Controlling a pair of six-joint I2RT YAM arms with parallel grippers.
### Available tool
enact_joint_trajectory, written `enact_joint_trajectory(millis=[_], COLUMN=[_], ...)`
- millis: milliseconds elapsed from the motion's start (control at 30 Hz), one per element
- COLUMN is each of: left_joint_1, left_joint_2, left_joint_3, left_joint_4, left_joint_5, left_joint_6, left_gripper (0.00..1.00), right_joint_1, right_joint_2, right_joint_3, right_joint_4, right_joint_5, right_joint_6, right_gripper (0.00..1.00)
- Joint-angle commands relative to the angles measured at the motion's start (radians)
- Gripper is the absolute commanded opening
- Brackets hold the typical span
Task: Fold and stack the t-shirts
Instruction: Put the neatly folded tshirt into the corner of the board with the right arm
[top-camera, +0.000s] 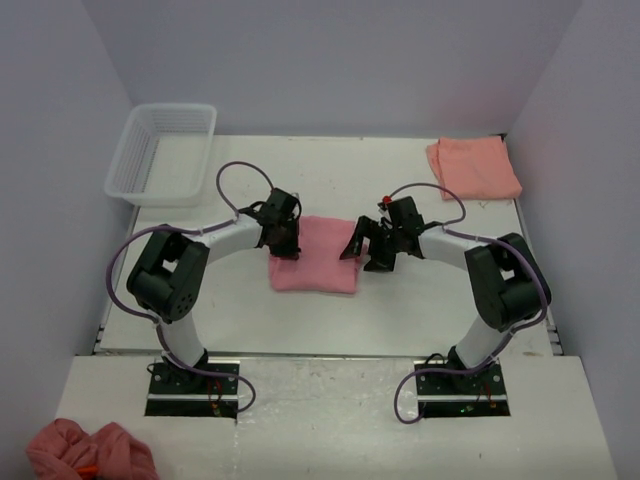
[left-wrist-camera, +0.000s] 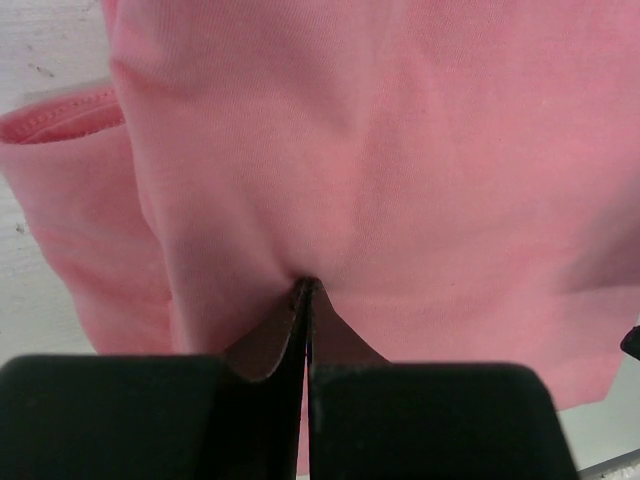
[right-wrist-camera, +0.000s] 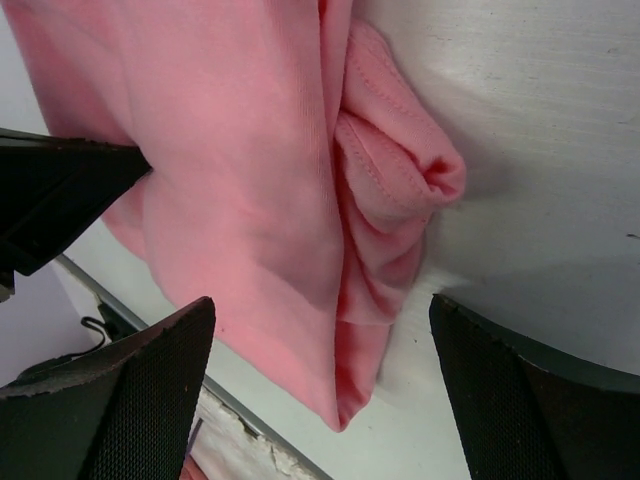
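The rose-pink t-shirt (top-camera: 318, 258) lies folded in the middle of the table. My left gripper (top-camera: 287, 246) is at its left edge. In the left wrist view the gripper (left-wrist-camera: 305, 287) is shut, pinching the pink cloth (left-wrist-camera: 400, 150), which puckers at the tips. My right gripper (top-camera: 363, 250) is at the shirt's right edge. In the right wrist view the gripper (right-wrist-camera: 325, 345) is wide open, and the shirt's bunched, layered edge (right-wrist-camera: 300, 200) lies between its fingers without touching them. The salmon-orange t-shirt (top-camera: 474, 167) lies folded at the back right corner.
A white plastic basket (top-camera: 130, 165) stands at the back left. A crumpled pink cloth (top-camera: 90, 452) lies on the near ledge at the front left, beside the left arm's base. The table's front edge shows in the right wrist view (right-wrist-camera: 250, 445).
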Motion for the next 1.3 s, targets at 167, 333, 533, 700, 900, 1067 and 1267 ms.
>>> enact_joint_trajectory(millis=[167, 333, 533, 700, 900, 1067, 1267], left_joint_1=[0.022, 0.022, 0.022, 0.022, 0.021, 0.021, 0.021], left_joint_2=[0.015, 0.01, -0.001, -0.021, -0.036, -0.033, -0.036], left_joint_3=[0.006, -0.012, -0.041, -0.06, -0.054, -0.052, -0.077], left_joint_4=[0.011, 0.025, 0.045, 0.053, 0.047, 0.045, 0.062], left_joint_5=[-0.025, -0.003, 0.018, 0.03, 0.043, 0.046, 0.052], left_joint_6=[0.037, 0.032, 0.023, 0.017, 0.02, 0.024, 0.024], left_gripper=[0.0, 0.0, 0.0, 0.0, 0.0, 0.0, 0.0], right_joint_1=[0.012, 0.015, 0.035, 0.076, 0.107, 0.116, 0.116], right_joint_2=[-0.052, -0.023, 0.072, 0.13, 0.164, 0.157, 0.195], right_joint_3=[-0.168, -0.211, -0.19, -0.127, -0.094, -0.104, -0.079], right_joint_4=[0.041, 0.094, 0.145, 0.139, 0.139, 0.133, 0.124], right_joint_5=[0.104, 0.093, 0.072, 0.075, 0.096, 0.136, 0.138], right_joint_6=[0.059, 0.086, 0.102, 0.115, 0.132, 0.138, 0.129], right_gripper=[0.9, 0.9, 0.9, 0.89, 0.77, 0.54, 0.14])
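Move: The folded t-shirt's middle lies about 9 cm to the right hand's left, 1 cm farther out and 2 cm below; its right edge is only about 1 cm to the left and 2 cm down, level fore and aft, in front of the wide-open fingers. The left hand's shut fingers rest on the shirt's left part about 14 cm left of the right hand, with the shirt's middle about 5 cm to their right. The already folded shirt in the far right corner lies some 24 cm ahead and 29 cm right of the right hand. While the left hand stays put with its shut fingertips still pressed on the shirt's left part, the right hand eases back about 1 cm with the fingers wide open, then goes forward again and some 5 cm left onto the shirt's right side, rolling its left side up by nearly 10 degrees. There it stops going left, sinks about 2 cm and closes most of the way in the same stroke, one finger to each side of the folded layers, so that the right side edge ends up pinched between the fingers. ##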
